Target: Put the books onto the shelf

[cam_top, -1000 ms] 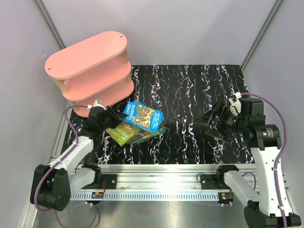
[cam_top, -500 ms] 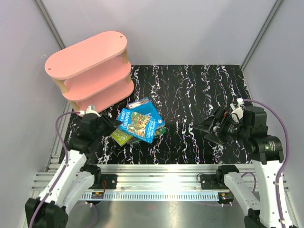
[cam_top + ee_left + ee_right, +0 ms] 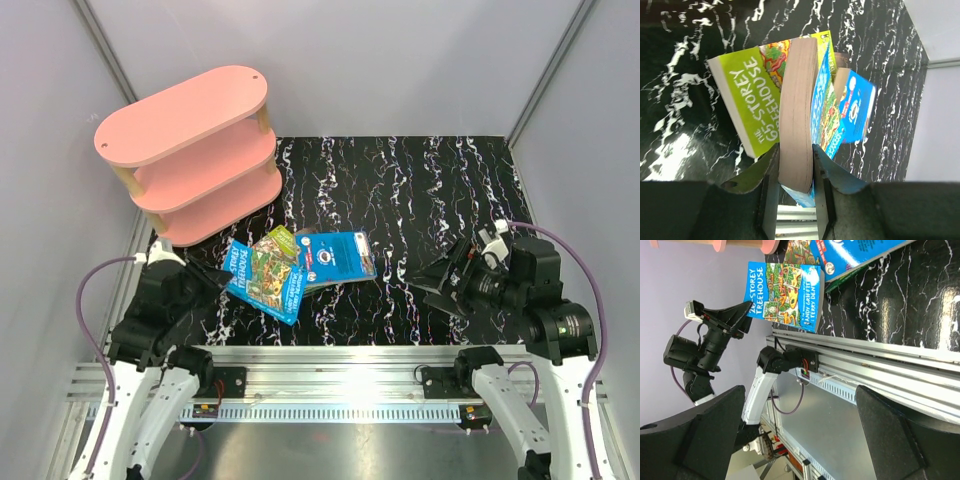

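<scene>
My left gripper (image 3: 207, 283) is shut on the near-left edge of a blue treehouse book (image 3: 265, 278), which is raised and tilted over the mat. In the left wrist view, the book's page block (image 3: 797, 110) sits clamped between the jaws of that gripper (image 3: 795, 148). A green book (image 3: 752, 102) lies behind it, showing beside the held cover (image 3: 280, 243). Another blue book (image 3: 336, 257) lies flat to the right. The pink shelf (image 3: 190, 150) stands at the back left with bare boards. My right gripper (image 3: 440, 280) hovers open at the right, nothing between its fingers (image 3: 705, 430).
The black marbled mat (image 3: 420, 190) covers the table. A metal rail (image 3: 350, 365) runs along the near edge by the arm bases. Grey walls enclose the back and both sides.
The left arm has pulled back toward the near left with the blue treehouse book, lifting it off the pile. The other blue book has slid right. The right gripper has barely shifted.
</scene>
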Robot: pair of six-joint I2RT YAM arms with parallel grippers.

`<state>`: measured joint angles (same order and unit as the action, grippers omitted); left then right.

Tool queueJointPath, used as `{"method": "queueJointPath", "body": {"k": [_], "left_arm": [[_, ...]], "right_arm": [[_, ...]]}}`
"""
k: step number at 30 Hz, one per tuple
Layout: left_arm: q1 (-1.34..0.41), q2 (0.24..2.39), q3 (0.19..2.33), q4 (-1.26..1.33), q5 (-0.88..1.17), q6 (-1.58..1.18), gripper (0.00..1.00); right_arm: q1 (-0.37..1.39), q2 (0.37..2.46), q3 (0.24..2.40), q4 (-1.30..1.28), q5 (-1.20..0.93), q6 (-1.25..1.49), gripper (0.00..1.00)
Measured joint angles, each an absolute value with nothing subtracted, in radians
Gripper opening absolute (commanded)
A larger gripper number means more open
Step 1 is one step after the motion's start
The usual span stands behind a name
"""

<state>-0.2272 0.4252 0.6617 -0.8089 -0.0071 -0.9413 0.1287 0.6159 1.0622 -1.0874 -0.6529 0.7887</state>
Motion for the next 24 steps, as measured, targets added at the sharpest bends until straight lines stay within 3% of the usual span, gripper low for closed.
{"method": "queueJointPath", "body": {"k": [14,24], "left_arm": [[-0.229,0.482,0.857,-0.897,-0.098,-1.0,0.0],[-0.228,0.556,0.84,-0.71,-0.091,-0.991,0.0]], "right_arm": [[0.256,0.723,1.398,-1.144,-0.674,0.756,1.0],[0.35,0.762,1.459,-1.195,-0.584,0.662,1.0]]}}
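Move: The pink shelf, where the left hand's gripped 26-Storey book is headed, has its middle about 31 cm ahead of that hand, 5 cm to its left and 4 cm lower. Around 12 cm ahead, 7 cm right and 16 cm below lies the green 65-Storey book; the blue back-cover book is 13 cm ahead, 24 cm right, 14 cm down. From the empty right hand, the shelf's middle is some 37 cm ahead, 51 cm left and 14 cm lower. Upwards about 7 cm, the left hand raises the 26-Storey book clear over the pile, its fingers keeping their pinch on the book's left end; late on it swings forward about 4 cm towards the shelf, tipping up slightly. The open right hand rises too, easing back a little, its fingers tilting up and turning counter-clockwise, touching nothing. ##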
